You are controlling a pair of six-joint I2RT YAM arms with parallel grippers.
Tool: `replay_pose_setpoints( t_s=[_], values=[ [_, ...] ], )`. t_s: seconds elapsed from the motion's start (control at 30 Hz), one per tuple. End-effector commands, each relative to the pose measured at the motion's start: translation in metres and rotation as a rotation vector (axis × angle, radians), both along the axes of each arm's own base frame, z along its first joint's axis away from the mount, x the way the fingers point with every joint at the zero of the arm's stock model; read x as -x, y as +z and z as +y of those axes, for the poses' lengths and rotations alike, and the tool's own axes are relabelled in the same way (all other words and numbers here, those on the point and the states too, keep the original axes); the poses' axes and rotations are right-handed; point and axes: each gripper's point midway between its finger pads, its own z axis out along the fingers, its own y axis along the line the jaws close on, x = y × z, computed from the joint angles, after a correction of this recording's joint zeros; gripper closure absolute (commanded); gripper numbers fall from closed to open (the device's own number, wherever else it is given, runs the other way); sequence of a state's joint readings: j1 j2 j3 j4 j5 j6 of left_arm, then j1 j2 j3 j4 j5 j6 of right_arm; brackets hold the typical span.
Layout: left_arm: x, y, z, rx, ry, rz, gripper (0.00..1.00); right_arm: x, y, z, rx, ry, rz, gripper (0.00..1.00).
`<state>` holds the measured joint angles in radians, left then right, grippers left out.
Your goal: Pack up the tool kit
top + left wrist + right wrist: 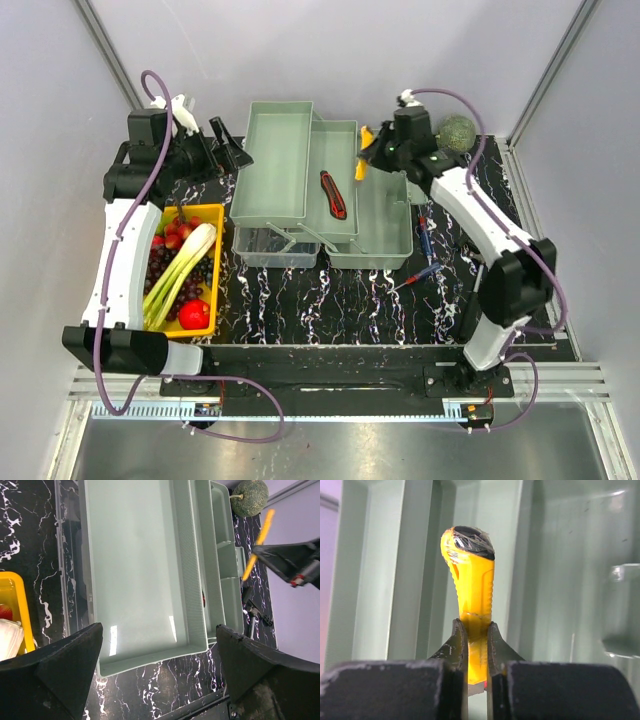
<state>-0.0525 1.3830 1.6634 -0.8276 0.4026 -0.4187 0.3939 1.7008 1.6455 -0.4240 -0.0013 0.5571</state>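
The tool kit's pale green toolbox [278, 160] stands open in the middle of the table, its trays folded out and its translucent lid [272, 247] at the front. A red-and-black tool [333, 194] lies in the middle tray. My right gripper [372, 152] hangs over the box's far right corner, shut on a yellow-handled tool [472, 587] that sticks out past the right gripper's [476, 630] fingertips. My left gripper [160, 675] is open and holds nothing. It hovers by the long left side of the big left tray [140, 570].
A yellow tray [212, 215] of produce sits at the front left. A green melon [457, 133] rests at the back right. Blue-handled tools [427, 240] lie on the black marbled table right of the box. Grey walls close in the back and sides.
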Motion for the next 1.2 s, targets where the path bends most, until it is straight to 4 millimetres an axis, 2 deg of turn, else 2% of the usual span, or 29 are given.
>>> replay_pose_setpoints(
  t_s=[0.0,0.1,0.2,0.37,0.5,0.63,0.77,0.9,1.03,1.17],
  values=[
    [0.011,0.023,0.01,-0.035,0.044,-0.094,0.01,-0.009,-0.002,0.053,-0.035,0.162,-0.009,0.99],
    [0.013,0.022,0.013,-0.046,0.061,-0.095,0.01,-0.002,-0.017,0.08,-0.07,0.246,0.035,0.99],
    [0.014,0.02,0.014,-0.047,0.064,-0.095,0.01,0.005,-0.025,0.099,-0.075,0.303,0.041,0.99],
    [0.012,0.016,0.013,-0.044,0.057,-0.084,0.01,0.016,-0.041,0.126,-0.09,0.366,0.087,0.99],
    [0.012,0.013,0.014,-0.051,0.06,-0.08,0.01,0.023,-0.058,0.139,-0.063,0.359,0.135,0.97],
    [0.012,0.007,0.013,-0.048,0.055,-0.064,0.01,0.023,-0.083,0.135,-0.008,0.31,0.213,0.95],
    [0.012,0.006,0.012,-0.047,0.052,-0.064,0.01,0.022,-0.098,0.13,0.036,0.282,0.26,0.92],
    [0.012,0.005,0.012,-0.046,0.049,-0.061,0.01,0.027,-0.106,0.131,0.064,0.301,0.293,0.71],
    [0.011,0.004,0.011,-0.043,0.047,-0.059,0.01,0.026,-0.099,0.128,0.069,0.292,0.273,0.54],
    [0.012,0.006,0.01,-0.039,0.044,-0.062,0.01,0.032,-0.076,0.123,0.069,0.293,0.246,0.53]
  ],
)
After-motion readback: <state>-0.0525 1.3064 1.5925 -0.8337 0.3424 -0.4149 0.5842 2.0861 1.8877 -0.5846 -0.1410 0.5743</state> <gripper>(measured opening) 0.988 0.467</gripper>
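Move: The right hand already holds the yellow knife; the free strip of the middle tray it is bound for lies about 13 cm to its left, 3 cm back and 13 cm below. The red knife lies 4 cm right of that strip and 1 cm farther out, at the same height. The deep compartment's middle is about 2 cm back and 22 cm below the hand, neither left nor right. From the left hand, the strip is some 7 cm ahead, 18 cm right and 20 cm down. Right hand carries the yellow knife about 12 cm each left and down into the middle tray, then opens. ##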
